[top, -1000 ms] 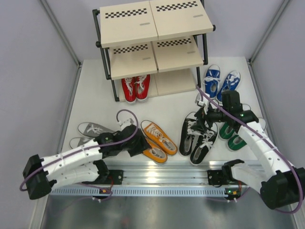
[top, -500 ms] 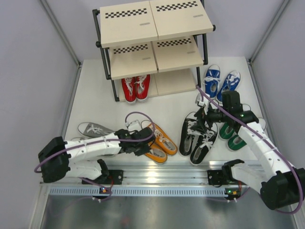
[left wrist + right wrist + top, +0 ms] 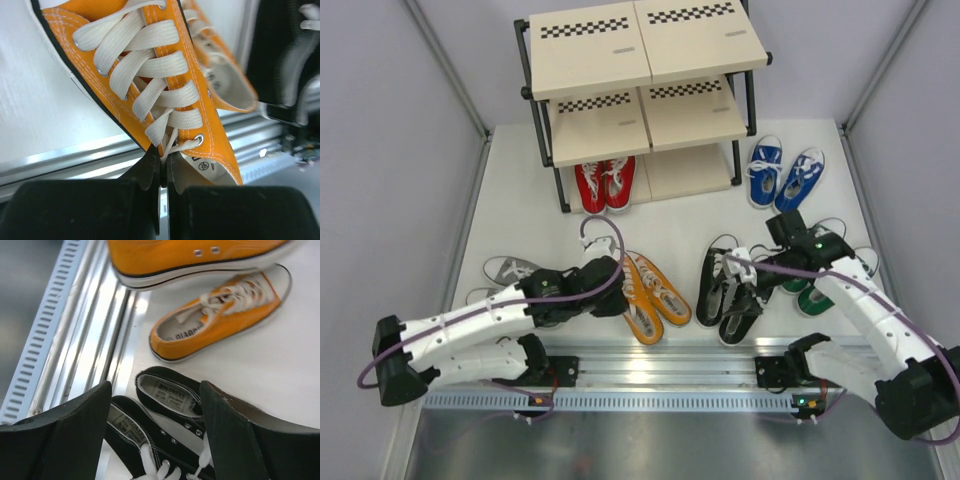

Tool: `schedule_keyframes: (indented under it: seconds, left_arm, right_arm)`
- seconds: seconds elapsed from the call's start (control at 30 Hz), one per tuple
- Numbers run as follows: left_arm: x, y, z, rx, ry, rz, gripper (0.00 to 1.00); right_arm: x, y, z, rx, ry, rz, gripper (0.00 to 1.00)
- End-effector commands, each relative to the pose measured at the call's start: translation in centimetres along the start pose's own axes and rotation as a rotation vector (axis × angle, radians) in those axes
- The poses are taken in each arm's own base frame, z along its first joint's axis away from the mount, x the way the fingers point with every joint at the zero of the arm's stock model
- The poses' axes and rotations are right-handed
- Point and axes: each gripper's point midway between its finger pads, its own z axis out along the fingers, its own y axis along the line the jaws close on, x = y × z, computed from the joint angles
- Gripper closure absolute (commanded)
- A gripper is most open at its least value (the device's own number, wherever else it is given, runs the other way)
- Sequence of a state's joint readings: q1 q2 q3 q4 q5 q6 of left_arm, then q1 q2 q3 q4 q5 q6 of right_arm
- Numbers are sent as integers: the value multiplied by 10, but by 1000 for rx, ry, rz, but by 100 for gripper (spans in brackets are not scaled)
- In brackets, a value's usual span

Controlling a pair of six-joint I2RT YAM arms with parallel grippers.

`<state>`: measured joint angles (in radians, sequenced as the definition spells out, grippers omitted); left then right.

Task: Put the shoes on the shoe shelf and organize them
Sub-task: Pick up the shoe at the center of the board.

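Observation:
My left gripper (image 3: 161, 161) is shut on the laced edge of one orange shoe (image 3: 150, 65), pinching it beside the top eyelet. In the top view this gripper (image 3: 616, 291) holds that shoe (image 3: 642, 315) near the front rail, next to its mate (image 3: 668, 292). The right gripper (image 3: 156, 390) is open, its fingers straddling the heels of the black shoes (image 3: 172, 402). From above it (image 3: 744, 276) hovers over the black pair (image 3: 718, 283). The shoe shelf (image 3: 640, 95) stands at the back with red shoes (image 3: 604, 183) on its bottom tier.
Blue shoes (image 3: 783, 172) lie right of the shelf. Green shoes (image 3: 810, 293) are partly hidden under the right arm. Grey shoes (image 3: 508, 270) lie partly under the left arm. The metal rail (image 3: 650, 365) runs along the table's front edge.
My left gripper has shut on the orange shoe. The right gripper has moved towards the rail, still over the black pair.

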<state>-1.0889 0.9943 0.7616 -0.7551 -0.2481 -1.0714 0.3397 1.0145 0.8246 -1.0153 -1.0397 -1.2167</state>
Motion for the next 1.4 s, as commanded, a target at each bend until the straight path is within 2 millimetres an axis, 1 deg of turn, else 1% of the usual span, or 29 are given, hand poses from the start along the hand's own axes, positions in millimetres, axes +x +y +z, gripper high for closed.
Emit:
schedule_keyframes:
  seconds: [0.0, 0.07, 0.1, 0.13, 0.17, 0.2, 0.23, 0.3, 0.33, 0.4, 0.43, 0.5, 0.53, 0.6, 0.63, 0.7, 0.77, 0.8, 0.9, 0.93, 1.0, 1.03, 1.17, 1.23, 1.37]
  left_arm:
    - [-31, -47, -37, 195, -77, 33, 100]
    - [-34, -53, -38, 200, -76, 26, 100]
    - [-38, -60, -40, 208, -82, 23, 100]
    - [-41, -61, -36, 186, -89, 21, 100]
    - [-44, -63, -34, 178, -94, 18, 100]
    - [-50, -69, -36, 181, -108, 11, 100]
    - [-51, -70, -30, 160, -109, 13, 100]
    - [-56, -76, -28, 148, -119, 8, 100]
    - [-61, -82, -26, 147, -125, 4, 100]
    - [-66, -87, -26, 143, -138, 2, 100]
    - [-70, -92, -26, 145, -144, -3, 100]
    - [-74, -97, -26, 153, -156, -6, 100]
    - [-75, -98, -25, 153, -157, -11, 100]
    - [-78, -104, -26, 169, -168, -18, 100]
    - [-80, -105, -27, 173, -174, -22, 100]
    - [-80, -106, -25, 177, -177, -29, 100]
    - [-81, -109, -23, 191, -183, -44, 100]
    - [-80, -108, -22, 188, -180, -42, 100]
    - [-80, -108, -21, 197, -188, -58, 100]
    - [-82, -109, -22, 201, -195, -66, 100]
    - [-83, -109, -23, 205, -204, -74, 100]
    - [-84, -108, -23, 205, -210, -78, 100]
    - [-85, -104, -24, 204, -222, -83, 100]
    - [-85, -102, -24, 201, -226, -84, 100]
    - [-85, -97, -24, 195, -232, -94, 100]
  right_arm:
    - [-30, 26, 3, -127, -45, -306, 28]
    - [-36, 27, 9, -156, 7, -397, 28]
    - [-48, 24, 7, -146, 19, -421, 28]
    - [-58, 27, 11, -166, 20, -466, 28]
    - [-63, 27, 11, -172, 34, -490, 28]
    - [-78, 25, 9, -165, 26, -515, 28]
    - [-87, 30, 14, -199, 20, -535, 28]
    - [-102, 28, 18, -198, 33, -547, 29]
    - [-108, 37, 24, -231, 33, -568, 29]
    - [-110, 40, 31, -252, 64, -582, 30]
    - [-107, 43, 39, -282, 79, -583, 30]
    - [-97, 38, 46, -276, 128, -598, 32]
    - [-94, 41, 51, -289, 145, -614, 32]
    - [-84, 35, 56, -268, 202, -634, 33]
    - [-82, 37, 61, -282, 215, -644, 33]
    - [-80, 35, 64, -273, 230, -640, 34]
    - [-83, 34, 73, -274, 234, -643, 35]
    - [-82, 33, 73, -268, 239, -637, 36]
    - [-76, 31, 82, -278, 274, -628, 37]
    - [-74, 33, 85, -286, 284, -629, 38]
    - [-67, 30, 92, -280, 318, -620, 40]
    - [-65, 31, 94, -279, 330, -622, 43]
    - [-56, 17, 96, -224, 416, -640, 50]
    - [-55, 12, 95, -200, 437, -649, 50]
    - [-52, 8, 93, -178, 460, -642, 50]
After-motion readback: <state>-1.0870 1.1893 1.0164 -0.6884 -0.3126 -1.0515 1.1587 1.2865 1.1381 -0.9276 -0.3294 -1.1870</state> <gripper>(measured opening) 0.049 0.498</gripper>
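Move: My left hand already has one orange shoe off the board by the top of its lacing, its heel about 7 cm back, 4 cm right and 3 cm below that hand. That heel lies some 18 cm left, 7 cm back and 6 cm below my open right hand. The other orange shoe stands 17 cm left, 4 cm ahead and 12 cm below my right hand; the nearer black shoe is almost under it, 3 cm ahead, 2 cm left, 12 cm down. I swing my right hand about 10 cm left to the held shoe's heel, first drawing back and arching up some 7 cm, then sinking to my starting height, fingers tipping some 30 degrees steeper down and closing partway around the heel's rim. Keeping its pinch on the laces, my left hand carries the shoe right, up and forward, about 5 cm each way, to meet it. ##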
